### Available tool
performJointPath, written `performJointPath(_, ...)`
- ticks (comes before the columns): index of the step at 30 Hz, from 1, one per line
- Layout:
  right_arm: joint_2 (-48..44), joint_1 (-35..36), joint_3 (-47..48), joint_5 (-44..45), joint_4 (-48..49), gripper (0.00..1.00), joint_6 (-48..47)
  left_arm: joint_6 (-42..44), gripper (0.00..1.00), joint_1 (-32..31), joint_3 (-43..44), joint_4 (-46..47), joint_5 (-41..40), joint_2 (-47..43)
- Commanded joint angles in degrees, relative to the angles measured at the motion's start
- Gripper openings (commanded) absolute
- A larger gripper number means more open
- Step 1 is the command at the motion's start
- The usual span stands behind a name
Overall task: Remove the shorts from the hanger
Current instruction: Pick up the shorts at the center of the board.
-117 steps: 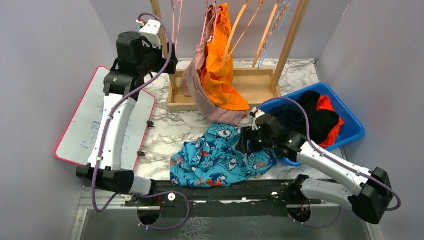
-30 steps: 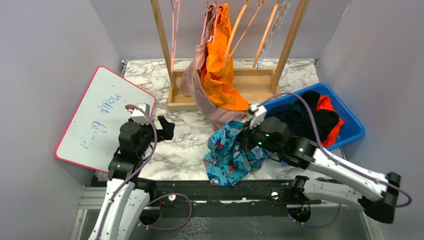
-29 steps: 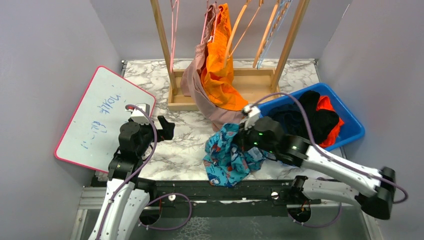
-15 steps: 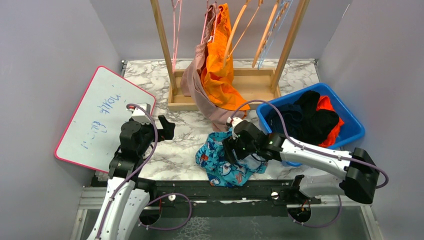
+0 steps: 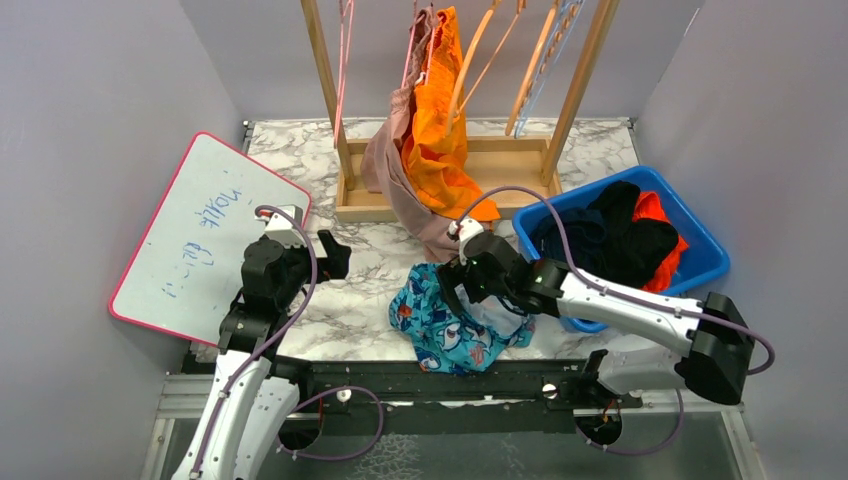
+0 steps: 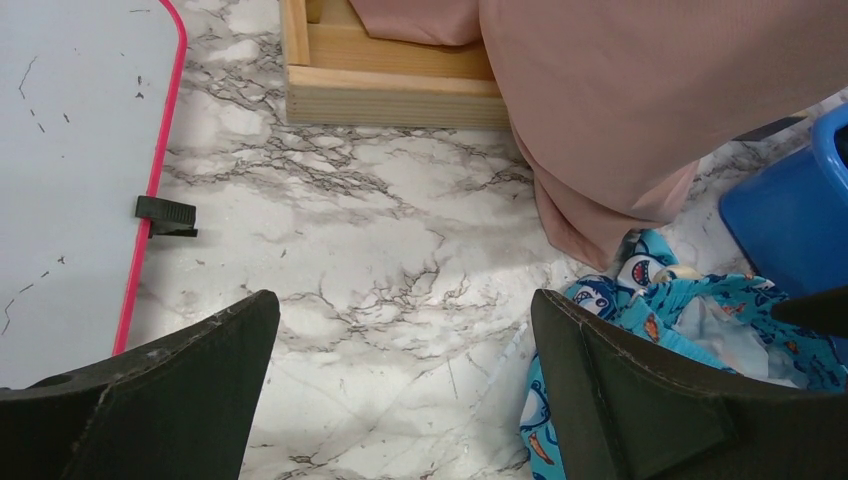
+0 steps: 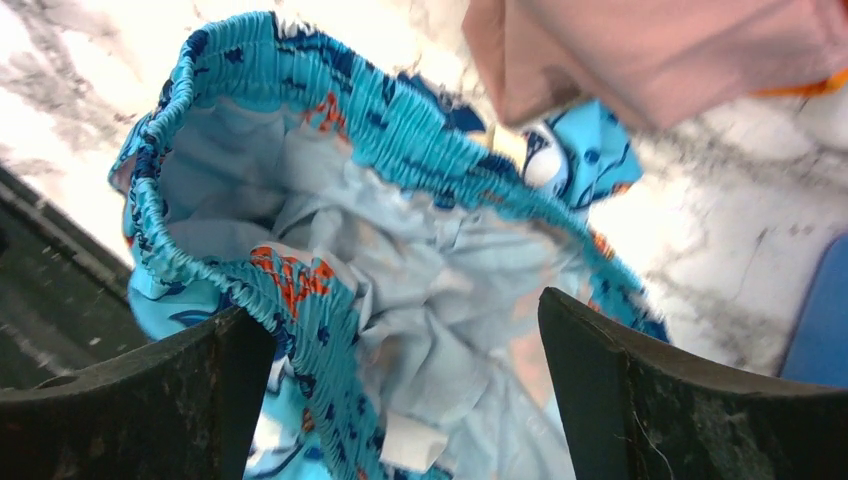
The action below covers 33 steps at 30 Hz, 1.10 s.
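Blue cartoon-print shorts (image 5: 445, 325) lie crumpled on the marble table near the front edge. My right gripper (image 5: 452, 292) hovers just above them, open, with the elastic waistband (image 7: 330, 120) and pale lining spread below its jaws and nothing pinched. Dusty pink shorts (image 5: 395, 170) and bright orange shorts (image 5: 440, 130) hang from hangers on the wooden rack (image 5: 325, 90). My left gripper (image 5: 333, 256) is open and empty over bare marble, left of the blue shorts (image 6: 690, 320).
A blue bin (image 5: 700, 255) at the right holds black and red-orange shorts. A red-edged whiteboard (image 5: 190, 240) lies at the left. Bare hangers (image 5: 535, 60) hang on the rack, whose wooden base tray (image 5: 510, 165) sits at the back.
My right gripper has opened and let go of the blue shorts, which lie in a heap on the table; it also swung left. The left arm has moved lower and sideways.
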Motion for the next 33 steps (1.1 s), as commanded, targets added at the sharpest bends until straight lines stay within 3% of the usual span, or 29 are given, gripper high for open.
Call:
performJointPath(1,4.60,-0.29,2.63,6.77,7.35,0.99,-8.99,-0.19,0.98,0.16,-0.16,1.35,-0.61,-0.05)
performJointPath(8,9.44,-9.62,4.14,-3.06,7.81,0.99,-13.84,-0.19,0.98,0.16,-0.34,1.41,-0.62,0.09)
performJointPath(11,10.20,-10.38,3.78,-2.71,7.28,0.99,-14.03,-0.19,0.98,0.18,-0.34,1.46,-0.36,0.43)
performJointPath(14,11.73,-13.29,2.85,-9.90,7.61,0.99,-14.23,-0.19,0.98,0.16,-0.34,1.48,-0.14,0.63)
performJointPath(19,14.85,-14.87,1.15,-18.39,8.17,0.99,-11.95,-0.19,0.98,0.16,-0.38,1.54,-0.09,0.57)
performJointPath(26,17.90,-14.89,-1.48,-23.54,7.86,0.99,-10.92,-0.11,0.98,0.16,-0.43,1.68,0.27,0.54)
performJointPath(33,9.23,-14.42,-5.73,-37.09,7.85,0.96,-8.96,-0.11,0.98,0.16,-0.46,1.70,0.25,0.70)
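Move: The teal shorts lie crumpled under my right hand, their middle roughly 2 cm back, 3 cm to the right and 8 cm below it. The hem of the pink shorts hangs some 11 cm ahead and 2 cm to the left, about 5 cm lower. The blue bin stands about 13 cm ahead and 32 cm to the right, 7 cm below. From my idle left hand the teal shorts are about 23 cm right, 5 cm back and 15 cm down. With my right gripper wide open I swing out about 7 cm forward over the far side of the teal shorts, easing slightly right and down, then sink some 6 cm while drawing back about as far. The fingers tip about 20 degrees more downward on the way back and come in on either side of the waistband, touching the cloth but still open. ##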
